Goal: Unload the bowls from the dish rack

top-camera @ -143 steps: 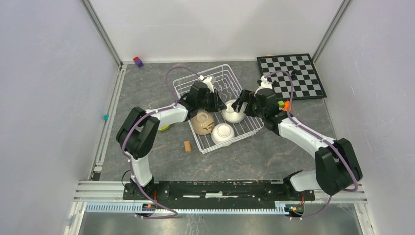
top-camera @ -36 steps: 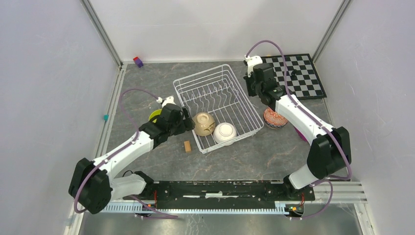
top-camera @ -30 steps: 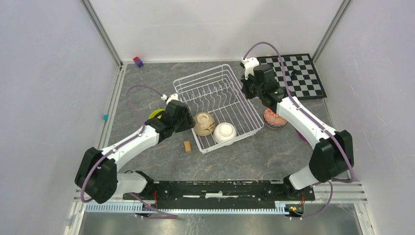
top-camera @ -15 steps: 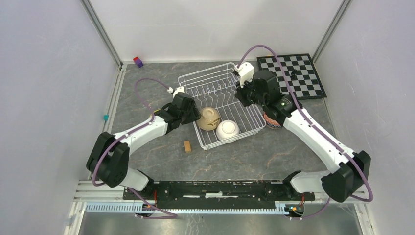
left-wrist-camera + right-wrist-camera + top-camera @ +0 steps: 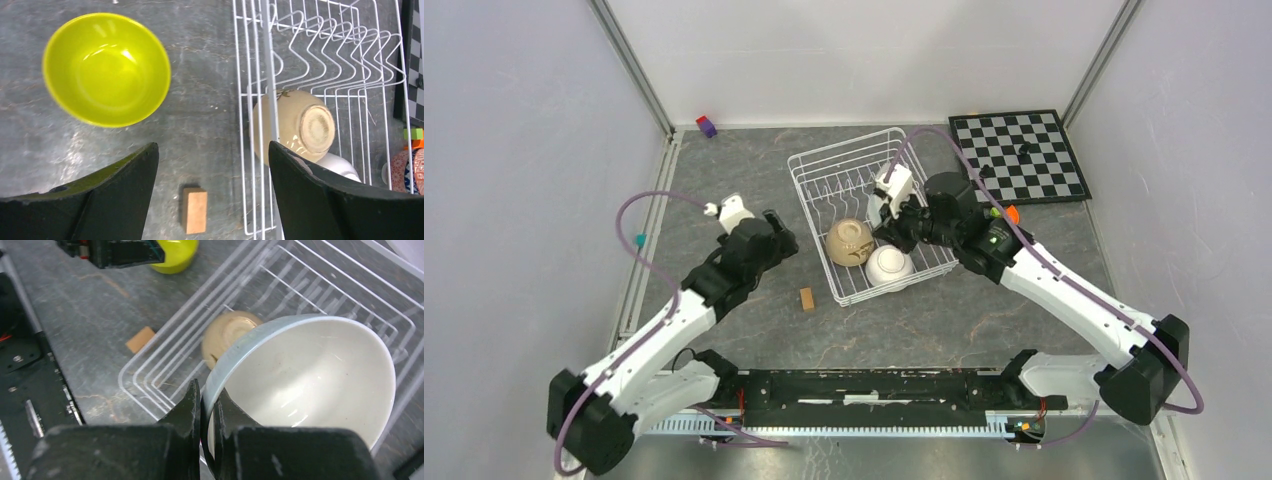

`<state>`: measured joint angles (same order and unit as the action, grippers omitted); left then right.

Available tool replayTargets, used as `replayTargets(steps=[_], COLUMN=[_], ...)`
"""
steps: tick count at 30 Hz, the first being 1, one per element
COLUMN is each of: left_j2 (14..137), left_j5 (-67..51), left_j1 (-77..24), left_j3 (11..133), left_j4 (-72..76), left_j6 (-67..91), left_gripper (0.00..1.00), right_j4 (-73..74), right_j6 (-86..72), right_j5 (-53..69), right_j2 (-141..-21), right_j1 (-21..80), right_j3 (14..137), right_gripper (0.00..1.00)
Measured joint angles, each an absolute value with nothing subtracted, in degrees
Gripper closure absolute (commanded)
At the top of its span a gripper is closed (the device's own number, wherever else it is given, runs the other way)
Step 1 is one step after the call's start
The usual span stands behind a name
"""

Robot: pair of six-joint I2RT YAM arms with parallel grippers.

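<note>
The white wire dish rack point(image 5: 824, 160) point(image 5: 260, 50) holds a tan bowl point(image 5: 850, 241) point(image 5: 295, 125) point(image 5: 227, 330), bottom up. My right gripper point(image 5: 207, 392) point(image 5: 897, 238) is shut on the rim of a white bowl point(image 5: 310, 375) point(image 5: 890, 267), tilted over the rack's middle beside the tan one. The left gripper point(image 5: 212, 150) point(image 5: 776, 232) is open and empty above the table left of the rack. A lime-yellow bowl point(image 5: 106, 67) point(image 5: 175, 255) sits upright on the table; from above the left arm hides it. A red-speckled bowl point(image 5: 407, 167) shows past the rack.
A small wooden block point(image 5: 195, 210) point(image 5: 806, 298) lies under the left gripper near the rack's corner. A chessboard point(image 5: 1021, 155) is at the back right, with orange and green bits point(image 5: 1011, 213) near it. A purple block point(image 5: 707, 126) lies far back. Enclosure walls close both sides.
The left gripper has backed away leftward from the tan bowl and opened wider. The right arm has risen higher over the rack. The rack has turned slightly.
</note>
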<state>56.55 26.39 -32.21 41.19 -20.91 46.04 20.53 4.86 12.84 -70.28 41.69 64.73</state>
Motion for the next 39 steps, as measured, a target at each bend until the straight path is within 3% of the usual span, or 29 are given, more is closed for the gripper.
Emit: replayTargets(steps=[6, 15, 31, 39], left_j2=[44.91, 42.83, 54.17, 59.48], left_j5=[28.23, 21.87, -11.68, -21.5], left_j1=[-31.88, -31.81, -31.62, -31.64], left_j3=[39.94, 55.99, 68.75, 68.86], left_j4=[-30.63, -40.58, -47.72, -45.74], left_j6=[48.77, 43.11, 29.91, 29.63], left_gripper=[0.13, 0.13, 0.1, 0.17], right_j4=[18.79, 14.81, 18.02, 27.83], right_j6=[8.29, 15.62, 26.83, 36.82], right_j5=[15.73, 17.5, 18.52, 11.73], right_j2=[-70.74, -71.2, -56.88, -65.93], right_j1=[50.85, 65.17, 67.16, 69.12], right_j3=[64.71, 60.95, 48.05, 51.07], right_gripper=[1.0, 1.0, 1.0, 1.0])
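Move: The white bowl is already in the right fingers, its middle about 4 cm ahead of that hand; from the left hand it is about 19 cm to the right, 2 cm ahead and 9 cm higher. The open space before the rack's near edge lies some 17 cm back, 3 cm left and 12 cm below the right hand. Still racked, the brown bowl is about 7 cm left, 1 cm ahead of the right hand, and the small white bowl 3 cm back, 2 cm right, both some 18 cm below. The white bowl, still pinched by its rim, is swept back about 16 cm by the right hand, bowing left and returning, to the space before the rack; that hand turns some 45 degrees counter-clockwise, sinks about 10 cm and tips its left side down at the end. The empty left hand, fingers kept wide open, first draws back and slightly left, then rises about 12 cm and swings right towards the held bowl, turning nearly 50 degrees clockwise. ##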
